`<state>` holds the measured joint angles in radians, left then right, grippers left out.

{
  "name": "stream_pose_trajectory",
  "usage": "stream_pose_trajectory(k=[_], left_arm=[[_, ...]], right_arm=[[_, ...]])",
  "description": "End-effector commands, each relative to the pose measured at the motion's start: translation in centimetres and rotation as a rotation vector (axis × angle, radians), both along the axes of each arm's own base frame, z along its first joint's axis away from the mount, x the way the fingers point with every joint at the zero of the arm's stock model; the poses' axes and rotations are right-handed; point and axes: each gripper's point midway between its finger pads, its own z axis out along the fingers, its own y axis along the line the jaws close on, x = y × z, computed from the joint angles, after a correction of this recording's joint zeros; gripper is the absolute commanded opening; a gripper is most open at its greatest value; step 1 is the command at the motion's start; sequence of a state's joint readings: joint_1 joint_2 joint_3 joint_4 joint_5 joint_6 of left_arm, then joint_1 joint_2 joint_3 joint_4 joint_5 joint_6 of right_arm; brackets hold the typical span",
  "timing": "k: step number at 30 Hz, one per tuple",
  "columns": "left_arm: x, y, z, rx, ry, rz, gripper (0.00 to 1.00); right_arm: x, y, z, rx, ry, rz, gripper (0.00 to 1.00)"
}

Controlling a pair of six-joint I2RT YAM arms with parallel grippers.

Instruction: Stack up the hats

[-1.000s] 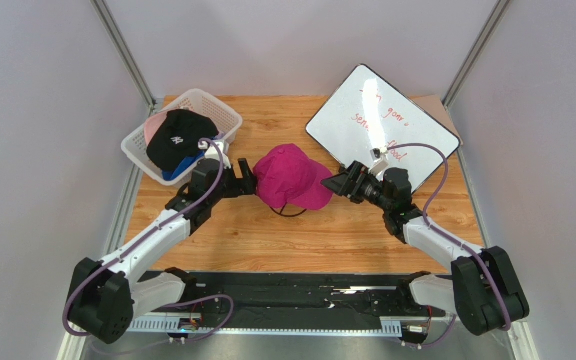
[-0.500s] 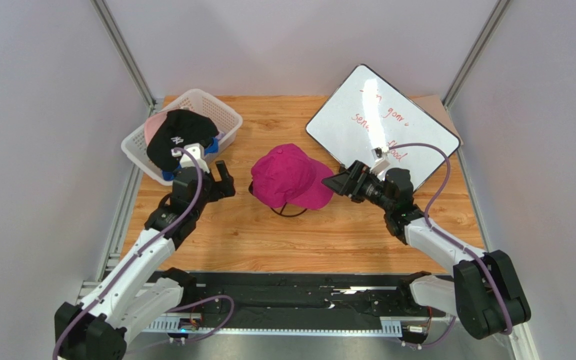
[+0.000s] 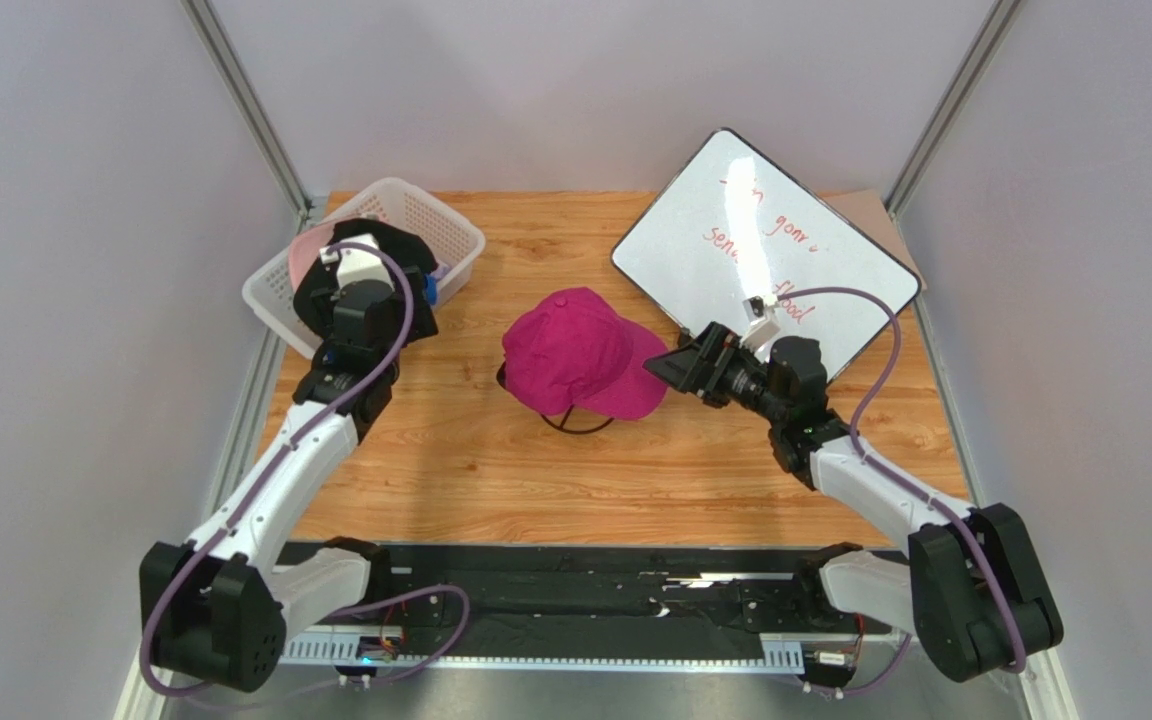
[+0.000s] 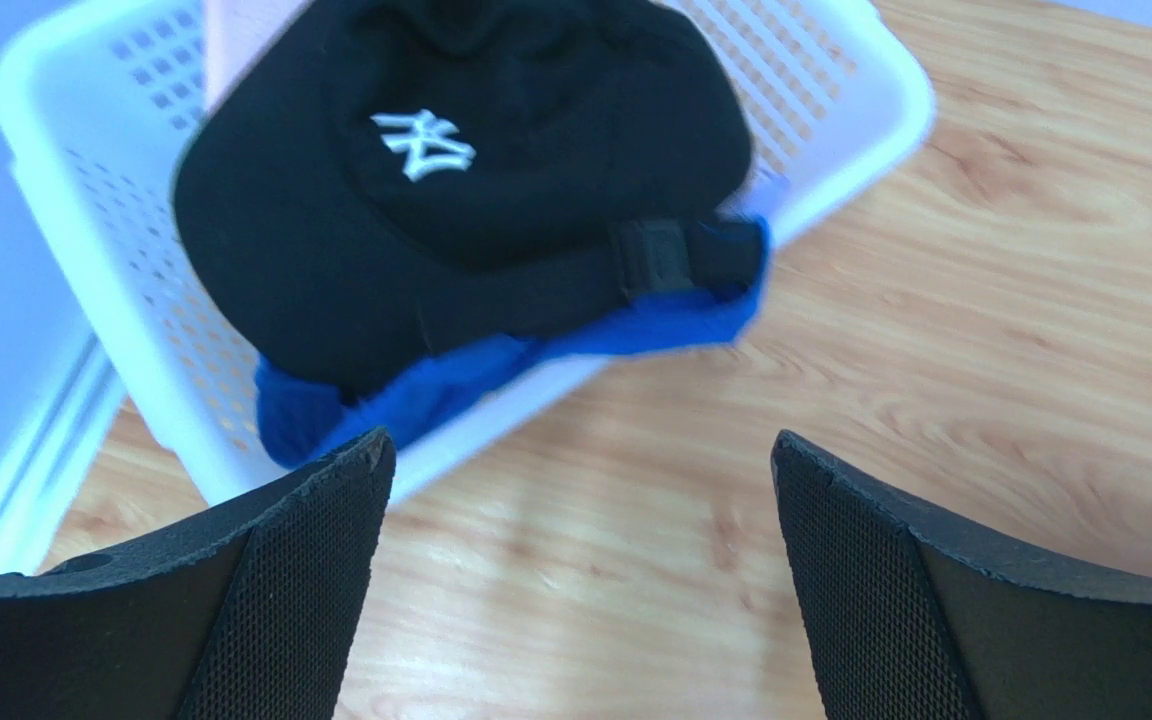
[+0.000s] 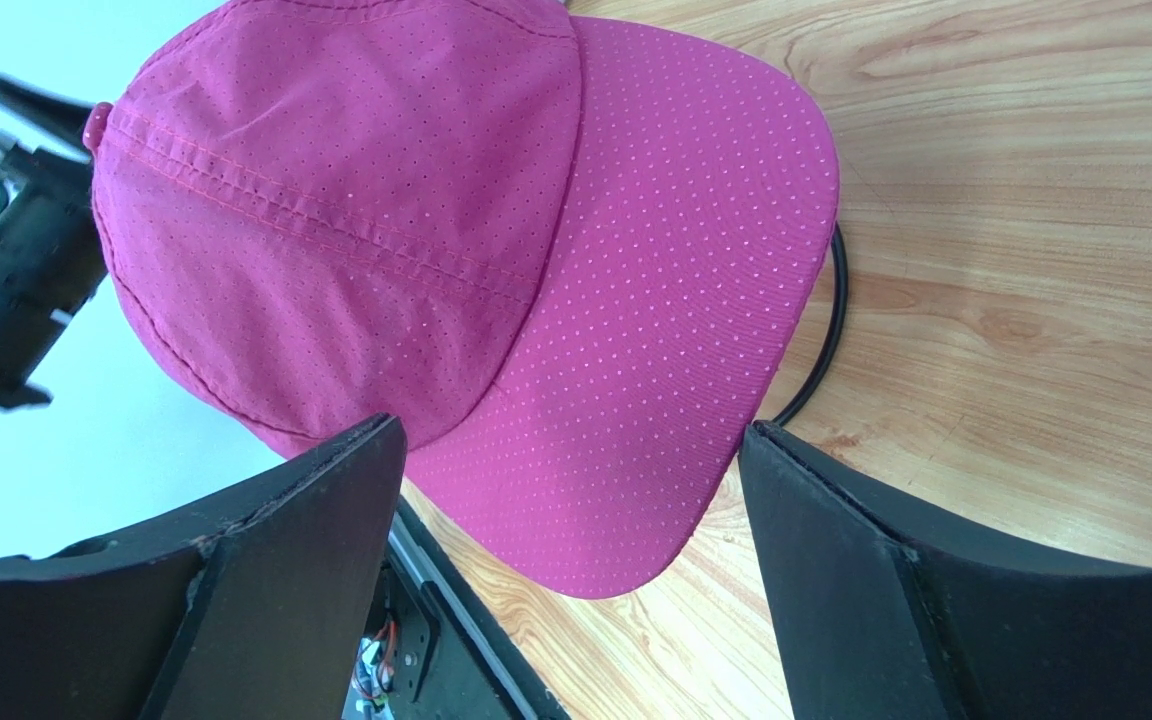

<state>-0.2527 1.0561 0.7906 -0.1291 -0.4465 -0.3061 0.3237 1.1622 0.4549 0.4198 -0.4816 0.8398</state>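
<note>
A magenta hat [image 3: 582, 353] [image 5: 432, 255] sits mid-table over a black wire stand [image 5: 833, 323]. Its brim points at my right gripper [image 3: 677, 365] [image 5: 567, 435], which is open, the brim's end lying between the fingers without being pinched. In the white basket [image 3: 425, 210] [image 4: 79, 300] a black hat with a white NY logo [image 4: 462, 195] lies on a blue hat [image 4: 387, 398], and a light pink hat [image 3: 301, 255] shows behind them. My left gripper [image 3: 387, 270] [image 4: 582, 450] hovers open and empty by the basket's near edge, over bare wood.
A whiteboard [image 3: 763, 240] with red writing leans at the back right, just behind the right arm. The basket stands at the table's back left corner, close to the left wall [image 3: 86, 300].
My left arm has drawn away from the magenta hat and swung left to the basket, its jaws wide open. The right arm and the magenta hat have not moved.
</note>
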Motion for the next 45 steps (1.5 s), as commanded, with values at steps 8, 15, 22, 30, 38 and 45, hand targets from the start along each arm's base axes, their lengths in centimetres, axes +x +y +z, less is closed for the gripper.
stream_pose_trajectory(k=[8, 15, 22, 30, 38, 45], left_arm=[[6.1, 2.5, 3.6, -0.017, -0.131, 0.015, 0.9], [8.4, -0.2, 1.3, -0.105, -0.068, -0.093, 0.84], [9.7, -0.2, -0.1, -0.106, -0.033, -0.078, 0.85], [10.2, 0.1, -1.6, -0.102, 0.018, -0.052, 0.67], [10.3, 0.4, -3.0, -0.101, 0.06, -0.029, 0.59], [10.3, 0.3, -3.1, -0.11, 0.062, -0.028, 0.12]], right_arm=[[0.1, -0.1, 2.2, -0.003, -0.081, 0.003, 0.88], [0.0, -0.1, 2.2, -0.005, -0.08, 0.005, 0.88], [-0.2, -0.3, 2.4, -0.014, -0.088, 0.004, 0.88], [-0.2, -0.3, 2.5, -0.013, -0.09, 0.001, 0.88], [-0.3, -0.4, 2.5, -0.013, -0.09, -0.002, 0.88], [-0.3, -0.4, 2.4, -0.013, -0.088, -0.002, 0.88]])
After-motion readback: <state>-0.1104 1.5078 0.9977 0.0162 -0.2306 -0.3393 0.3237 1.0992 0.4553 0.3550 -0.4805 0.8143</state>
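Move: The black hat lies in the white basket ahead of the left hand, its middle about 14 cm forward, 4 cm left and 9 cm below. The pink hat sits some 4 cm beyond it and 7 cm farther left. The magenta hat on the wire rack is about 28 cm to the left hand's right and 7 cm back. From the right hand the black hat is roughly 18 cm forward and 44 cm left. Left hand reaches forward about 9.5 cm, sinks 5 cm, and nearly shuts its fingers at the black hat's near edge. ##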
